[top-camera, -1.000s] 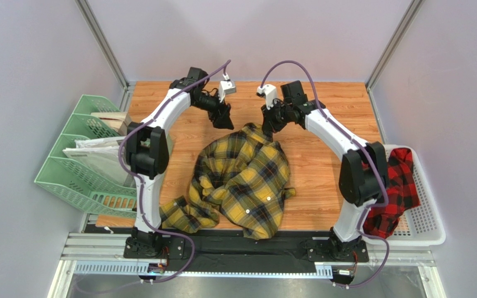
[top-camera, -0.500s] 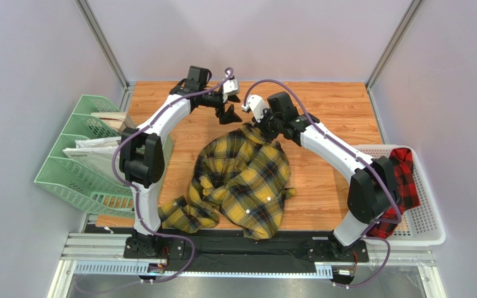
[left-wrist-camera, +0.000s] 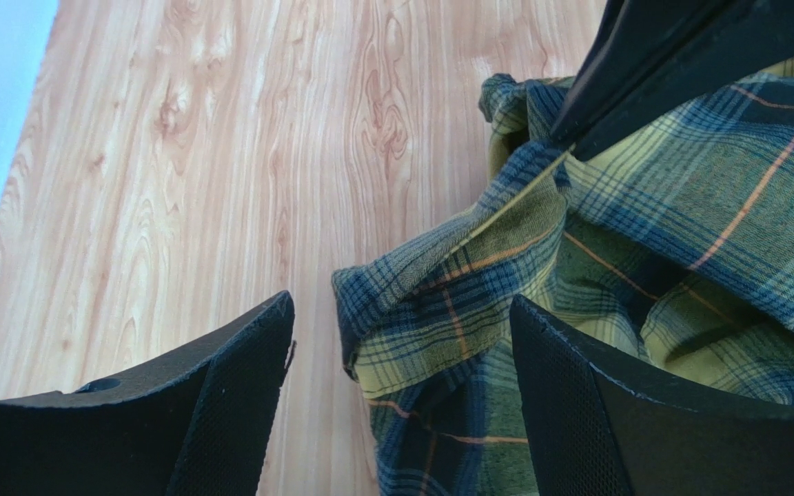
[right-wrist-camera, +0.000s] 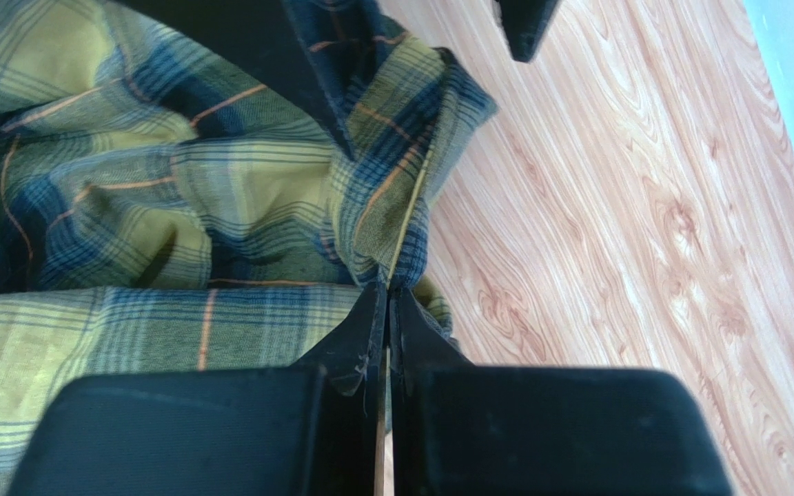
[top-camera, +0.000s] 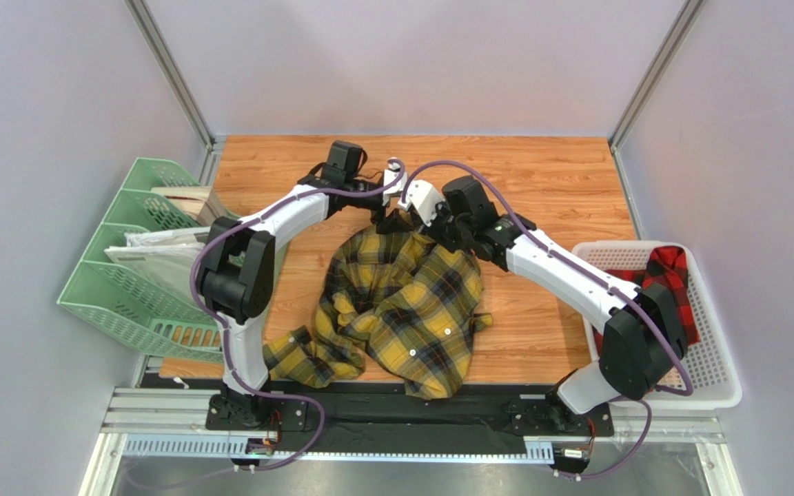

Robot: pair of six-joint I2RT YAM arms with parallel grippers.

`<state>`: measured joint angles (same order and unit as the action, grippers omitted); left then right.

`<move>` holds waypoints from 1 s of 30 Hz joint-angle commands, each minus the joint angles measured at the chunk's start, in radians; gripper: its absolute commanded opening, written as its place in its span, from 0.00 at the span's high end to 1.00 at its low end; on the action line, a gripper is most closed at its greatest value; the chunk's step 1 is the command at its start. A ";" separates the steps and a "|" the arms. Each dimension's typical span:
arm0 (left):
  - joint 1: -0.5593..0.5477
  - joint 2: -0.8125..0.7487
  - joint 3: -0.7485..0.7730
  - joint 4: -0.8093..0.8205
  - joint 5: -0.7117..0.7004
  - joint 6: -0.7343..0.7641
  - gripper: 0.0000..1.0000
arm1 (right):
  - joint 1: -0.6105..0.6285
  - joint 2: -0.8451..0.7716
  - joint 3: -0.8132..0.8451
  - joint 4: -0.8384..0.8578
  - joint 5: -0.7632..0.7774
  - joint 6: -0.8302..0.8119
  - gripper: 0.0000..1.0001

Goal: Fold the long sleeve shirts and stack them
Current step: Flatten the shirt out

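Note:
The yellow-and-black checked long sleeve shirt (top-camera: 401,300) lies crumpled in the middle of the wooden table. My right gripper (top-camera: 424,222) is shut on its far top edge; in the right wrist view the pinched cloth (right-wrist-camera: 111,207) bunches at the closed tips (right-wrist-camera: 386,291). My left gripper (top-camera: 389,212) is right beside it, open. Its jaws (left-wrist-camera: 401,300) straddle a folded edge of the same shirt (left-wrist-camera: 681,186) without pressing it. The red-and-black checked long sleeve shirt (top-camera: 670,289) lies in the basket at the right.
A white perforated basket (top-camera: 717,384) stands at the table's right edge. Green file trays (top-camera: 127,279) holding papers stand along the left edge. Bare wood (top-camera: 556,171) shows behind the two grippers, with the enclosure walls close around.
Both wrists have swung inward and come together over the yellow shirt's top edge. The right gripper has stayed shut on the cloth, and the left has come in open beside it.

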<state>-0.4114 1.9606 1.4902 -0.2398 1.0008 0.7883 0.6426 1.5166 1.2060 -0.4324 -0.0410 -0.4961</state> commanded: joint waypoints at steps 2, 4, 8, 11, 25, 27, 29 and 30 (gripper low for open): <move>-0.015 -0.094 -0.088 0.140 0.067 0.100 0.19 | 0.055 -0.053 -0.046 0.098 0.075 -0.044 1.00; -0.018 -0.091 -0.103 0.129 0.062 0.124 0.23 | 0.063 -0.056 -0.048 0.106 0.082 -0.039 1.00; -0.026 -0.104 -0.166 0.268 0.018 0.091 0.48 | 0.066 -0.071 -0.060 0.115 0.082 -0.025 1.00; -0.040 -0.121 -0.241 0.470 -0.048 0.020 0.40 | 0.074 -0.101 -0.097 0.127 0.064 -0.033 1.00; -0.102 -0.129 -0.369 0.799 -0.229 -0.219 1.00 | 0.085 -0.213 -0.209 0.097 -0.025 0.019 0.87; -0.102 -0.150 -0.405 0.818 -0.237 -0.216 1.00 | 0.078 -0.240 -0.210 0.029 -0.030 0.050 0.72; -0.104 -0.175 -0.433 0.830 -0.240 -0.196 1.00 | 0.033 -0.283 -0.197 -0.032 -0.059 0.109 0.51; -0.102 -0.183 -0.465 0.839 -0.241 -0.193 1.00 | 0.010 -0.295 -0.172 -0.083 -0.094 0.129 0.26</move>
<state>-0.5148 1.8610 1.0908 0.4900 0.7612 0.5968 0.7067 1.3136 0.9947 -0.3927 -0.0456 -0.4637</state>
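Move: The free corner of the shirt edge hangs just off the left hand's open fingers, about 1 cm back, 2 cm to the right and 2 cm below; from the right hand, which already pinches the same edge, that corner is some 5 cm ahead, 6 cm left and 2 cm lower. The shirt's body lies about 20 cm back and 1 cm right of the left hand, the left sleeve 28 cm back and 15 cm left, both roughly 8 cm lower. The shirt edge's free corner gets pinched by the left hand, which eases back and dips about 2 cm, then reaches 3 cm right and rises again, rolling some 15 degrees; its fingers half close, reopen a little, then shut. The right hand, still on the edge, draws back about 5 cm towards the bases, away from the corner, its fingers starting to open late. ##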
